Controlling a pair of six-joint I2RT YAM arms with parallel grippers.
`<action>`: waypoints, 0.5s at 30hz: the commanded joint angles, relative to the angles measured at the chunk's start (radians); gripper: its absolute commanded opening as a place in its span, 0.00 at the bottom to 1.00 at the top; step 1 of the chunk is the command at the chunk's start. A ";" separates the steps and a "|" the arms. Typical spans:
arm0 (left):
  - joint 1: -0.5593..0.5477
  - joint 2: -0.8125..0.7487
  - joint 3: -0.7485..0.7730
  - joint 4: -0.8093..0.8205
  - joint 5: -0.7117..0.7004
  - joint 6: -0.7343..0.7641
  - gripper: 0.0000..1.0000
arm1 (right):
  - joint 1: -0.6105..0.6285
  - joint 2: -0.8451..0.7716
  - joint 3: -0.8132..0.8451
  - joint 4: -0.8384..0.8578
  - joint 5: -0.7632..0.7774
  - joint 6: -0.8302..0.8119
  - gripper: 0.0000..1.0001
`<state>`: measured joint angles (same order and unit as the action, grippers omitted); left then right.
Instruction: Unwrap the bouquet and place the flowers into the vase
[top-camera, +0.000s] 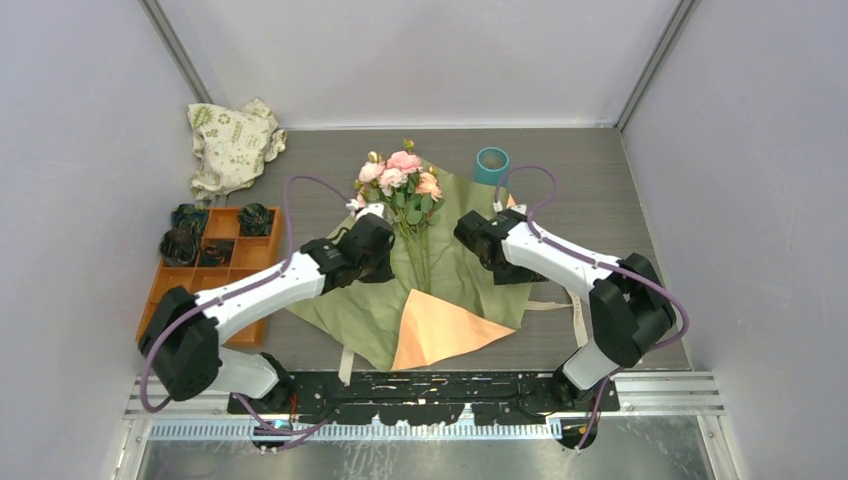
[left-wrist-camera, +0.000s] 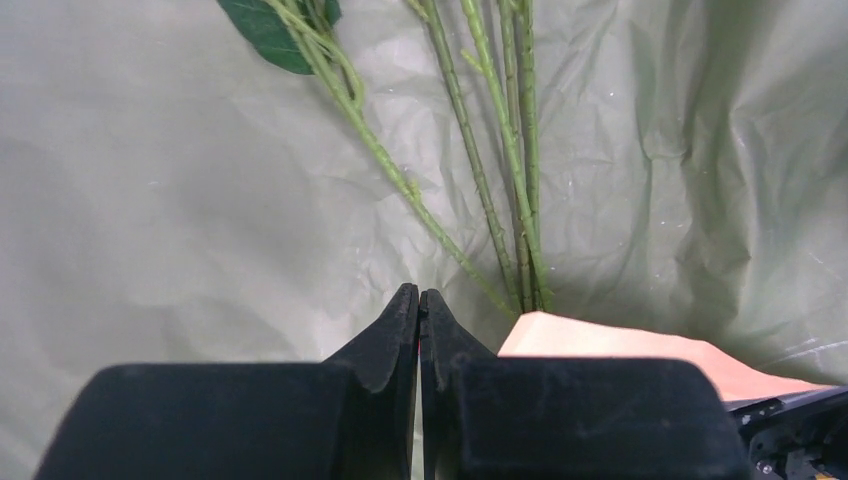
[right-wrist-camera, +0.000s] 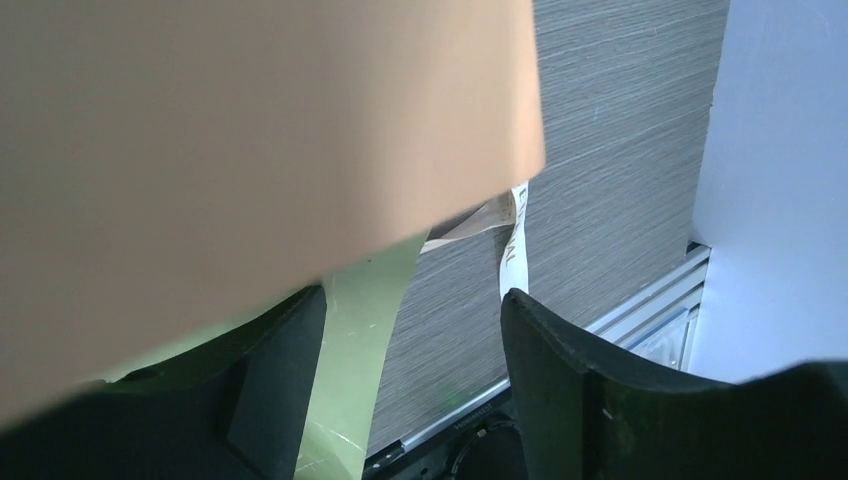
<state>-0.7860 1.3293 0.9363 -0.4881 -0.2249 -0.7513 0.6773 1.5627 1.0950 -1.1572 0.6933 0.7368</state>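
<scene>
The bouquet lies unwrapped mid-table: its olive-green sheet is spread flat, with an orange paper corner folded at the front. The flowers, pink and peach, rest on the sheet with their stems running toward me. The teal vase stands upright behind the sheet's right side. My left gripper is shut and empty over the green sheet, just left of the stem ends. My right gripper is open at the sheet's right edge; orange paper drapes over its left finger, not pinched.
An orange compartmented tray with dark green rosettes sits at the left. A white leaf-printed cloth bag lies at the back left. A beige ribbon trails on the grey tabletop near the right wall.
</scene>
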 joint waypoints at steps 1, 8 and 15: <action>-0.008 0.087 -0.008 0.135 0.092 0.003 0.03 | -0.003 -0.040 0.020 0.022 0.007 0.012 0.68; -0.017 0.239 0.001 0.202 0.219 -0.008 0.03 | -0.004 -0.192 0.083 0.062 -0.015 -0.066 0.71; -0.076 0.298 0.037 0.150 0.332 0.069 0.02 | -0.003 -0.235 0.192 0.063 -0.016 -0.128 0.73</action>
<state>-0.8185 1.6291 0.9287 -0.3416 0.0181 -0.7437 0.6739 1.3663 1.2098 -1.1156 0.6704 0.6594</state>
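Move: The orange flap's upper corner lies about 7 cm to the left hand's right, 2 cm back and 10 cm below; the stem ends lie just beyond it, 1 cm farther right and out. The blossoms are 18 cm ahead of that hand, 3 cm right. From the right hand, the paper's right panel is some 5 cm left and 4 cm ahead, 5 cm lower, the vase 15 cm ahead and 11 cm left, the flap corner roughly 25 cm left. Down to the orange flap's corner beside the stem ends goes the left hand, fingers kept shut, sinking some 8 cm while travelling about 5 cm right and, late on, drawing back a little; its fingers tip steeper and turn clockwise. Contact with the flap can't be made out. The right hand, already open, lifts about 7 cm away from the paper's right panel, easing forward and left, its fingers tilting up. ##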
